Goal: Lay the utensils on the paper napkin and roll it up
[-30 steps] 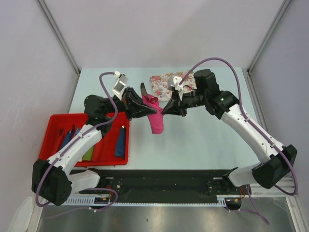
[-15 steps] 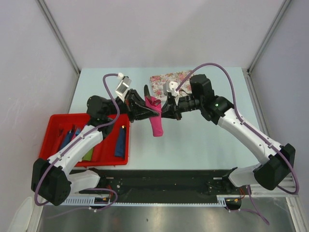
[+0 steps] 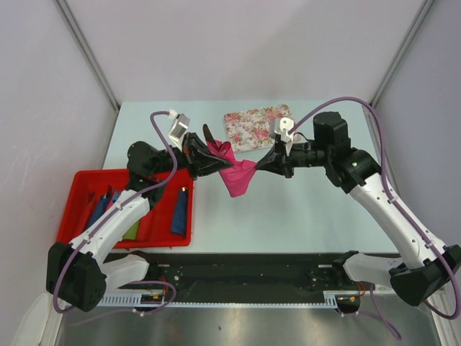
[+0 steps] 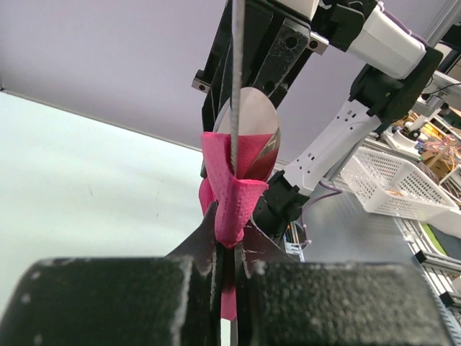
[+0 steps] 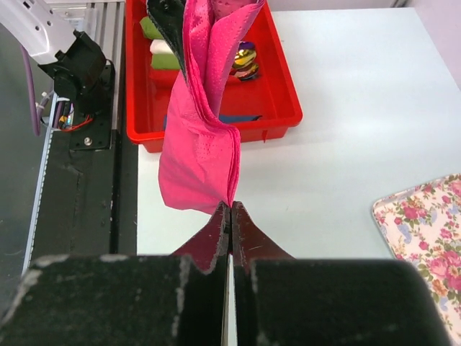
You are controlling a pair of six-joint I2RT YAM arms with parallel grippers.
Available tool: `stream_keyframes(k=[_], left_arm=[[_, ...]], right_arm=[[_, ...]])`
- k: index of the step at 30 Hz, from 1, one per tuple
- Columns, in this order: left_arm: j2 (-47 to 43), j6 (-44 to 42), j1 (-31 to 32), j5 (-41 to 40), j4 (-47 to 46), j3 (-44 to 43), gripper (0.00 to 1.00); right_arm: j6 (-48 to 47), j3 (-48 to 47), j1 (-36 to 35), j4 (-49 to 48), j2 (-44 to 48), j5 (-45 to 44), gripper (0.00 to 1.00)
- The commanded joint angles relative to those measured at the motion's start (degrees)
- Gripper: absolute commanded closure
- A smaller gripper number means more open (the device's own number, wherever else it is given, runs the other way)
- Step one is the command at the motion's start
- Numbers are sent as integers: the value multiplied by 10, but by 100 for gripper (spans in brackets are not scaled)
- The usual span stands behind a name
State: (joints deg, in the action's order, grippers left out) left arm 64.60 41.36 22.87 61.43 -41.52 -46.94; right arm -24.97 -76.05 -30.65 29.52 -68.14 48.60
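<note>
The pink paper napkin (image 3: 236, 177) hangs in the air between both grippers, above the table (image 3: 302, 209). My left gripper (image 3: 216, 163) is shut on its upper end. In the left wrist view the napkin (image 4: 234, 194) wraps the utensils: a spoon bowl (image 4: 252, 122) and a thin knife edge (image 4: 234, 65) stick up out of it, above the gripper (image 4: 229, 241). My right gripper (image 3: 259, 168) is shut on the napkin's loose edge. In the right wrist view its tips (image 5: 230, 209) pinch the lower corner of the napkin (image 5: 200, 155).
A red bin (image 3: 75, 176) with blue and green rolls sits at the left; it also shows in the right wrist view (image 5: 281, 86). A floral mat (image 3: 257, 126) lies at the back, also at the right wrist view's right edge (image 5: 425, 227).
My right gripper has moved to the right, pulling the napkin's edge out sideways. The napkin went from a hanging slim bundle to a spread flap. The left gripper has stayed nearly in place.
</note>
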Motion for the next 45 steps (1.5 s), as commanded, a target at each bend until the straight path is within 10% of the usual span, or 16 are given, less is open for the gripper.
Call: stream_keyframes(k=[1, 29, 45], left_arm=[[-8, -11, -1, 31, 19, 1, 100], [15, 108, 27, 46, -140, -11, 100], [-3, -33, -16, -188, 71, -5, 100]], right_arm=[[-13, 7, 12, -20, 6, -27, 100], [129, 68, -70, -270, -114, 8, 100], [154, -17, 31, -131, -75, -175, 63]])
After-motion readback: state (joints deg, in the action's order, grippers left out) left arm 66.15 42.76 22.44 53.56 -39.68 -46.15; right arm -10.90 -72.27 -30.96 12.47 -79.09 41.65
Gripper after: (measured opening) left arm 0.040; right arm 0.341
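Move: The napkin roll is already pinched in the left gripper, its middle about 2 cm right of and 3 cm below those fingers. The knife's free end rises some 8 cm above them, 4 cm ahead and 4 cm left. The right gripper holds the roll's loose flap; the roll's middle is about 7 cm to its left, level fore and aft, 2 cm lower. The flowered mat lies roughly 25 cm ahead, 1 cm right and 28 cm below the right gripper. Keep the left gripper shut on the roll, easing it back about 2 cm, then forward some 4 cm. Lower the right gripper about 4 cm with the flap still pinched, carry it roughly 7 cm left towards the roll to fold the flap in, then open the fingers about a third and draw off forward and right, leaving the flap. ##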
